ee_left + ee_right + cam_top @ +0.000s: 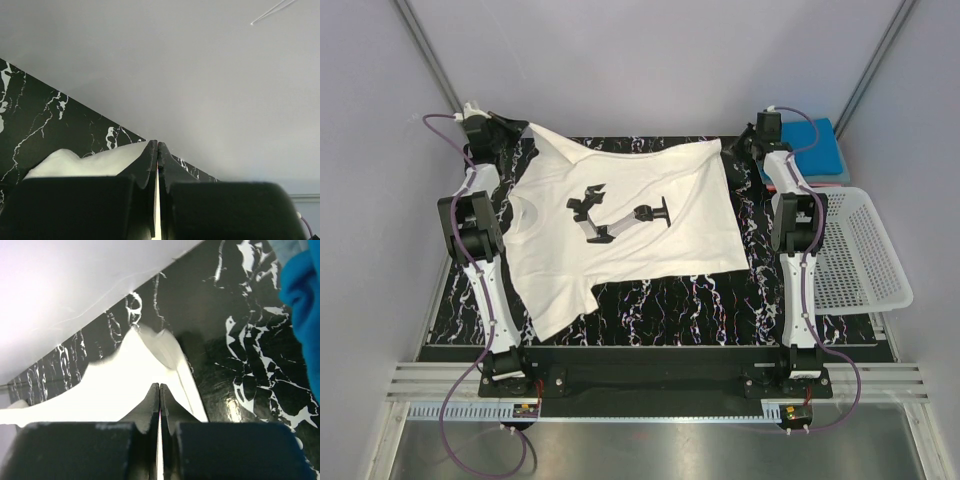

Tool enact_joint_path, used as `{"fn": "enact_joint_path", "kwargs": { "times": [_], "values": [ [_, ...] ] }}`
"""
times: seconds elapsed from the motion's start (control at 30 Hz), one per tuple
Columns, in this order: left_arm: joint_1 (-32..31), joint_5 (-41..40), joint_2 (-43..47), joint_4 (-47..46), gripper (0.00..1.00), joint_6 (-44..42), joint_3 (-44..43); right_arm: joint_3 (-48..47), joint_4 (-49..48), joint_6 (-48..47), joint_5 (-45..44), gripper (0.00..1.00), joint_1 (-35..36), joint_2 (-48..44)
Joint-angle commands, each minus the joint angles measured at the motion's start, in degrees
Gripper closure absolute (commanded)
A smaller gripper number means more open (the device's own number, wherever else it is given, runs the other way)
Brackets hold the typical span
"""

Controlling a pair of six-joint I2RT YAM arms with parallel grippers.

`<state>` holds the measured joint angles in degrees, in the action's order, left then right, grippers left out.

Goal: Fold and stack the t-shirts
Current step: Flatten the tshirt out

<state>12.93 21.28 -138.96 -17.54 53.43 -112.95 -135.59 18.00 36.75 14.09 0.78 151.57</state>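
Note:
A white t-shirt (620, 225) with a black chest print lies spread flat on the black marbled table (670, 300). My left gripper (498, 130) is at the shirt's far left corner. In the left wrist view its jaws (157, 145) are shut, with a sliver of white cloth (75, 162) pinched between them. My right gripper (745, 148) is at the far right corner. It is also shut (159, 386), with the white t-shirt (125, 380) under and between its fingers. A folded bright blue t-shirt (820, 148) lies on the table's far right corner and shows at the edge of the right wrist view (302, 300).
A white plastic lattice basket (898, 290) stands on the right side of the table, beside the right arm. Grey walls close the space at the back and on both sides. The arm bases sit on a rail at the near edge.

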Motion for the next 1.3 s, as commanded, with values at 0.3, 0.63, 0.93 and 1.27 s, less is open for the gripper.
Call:
{"fn": "enact_joint_path", "kwargs": {
  "times": [0.3,0.63,0.93,1.27],
  "values": [
    [0.3,1.5,1.0,-2.9,1.00,-3.9,-1.0,-6.2,-0.8,3.0,0.2,0.71,0.1,2.9],
    [0.8,-0.7,1.5,0.0,1.00,-6.0,-2.8,-7.9,3.5,-3.4,-2.2,0.57,2.3,2.2],
    [0.9,-5.0,-2.7,4.7,1.00,-5.8,-14.1,-2.7,4.5,-6.9,-5.7,0.57,2.7,-4.0],
    [-0.1,-2.1,-2.4,0.1,1.00,-4.3,-11.4,-11.2,-3.2,-0.3,-3.3,0.46,2.9,4.5]
  ]
}}
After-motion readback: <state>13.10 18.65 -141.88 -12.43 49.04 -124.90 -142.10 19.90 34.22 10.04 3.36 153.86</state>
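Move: The left fingers already pinch the t-shirt's far left corner, raised above the table; its far right corner lies about 49 cm to that hand's right, some 2 cm nearer and 12 cm lower. From the right hand, whose fingers are almost shut, that right corner is just past the tips, roughly 2 cm ahead, 3 cm left and 3 down. The arm print is some 20 cm back and 26 left of the right hand, 5 cm lower; the blue cloth about 17 cm right, level ahead. Still pinching the left corner, the left hand dips a little, then lifts it about 6 cm while easing slightly forward and left. Beside the other corner the right hand sinks some 3 cm, opens its fingers to about half and rises, shifts left, dips again drawing back, then climbs forward and finishes clear of the cloth. ##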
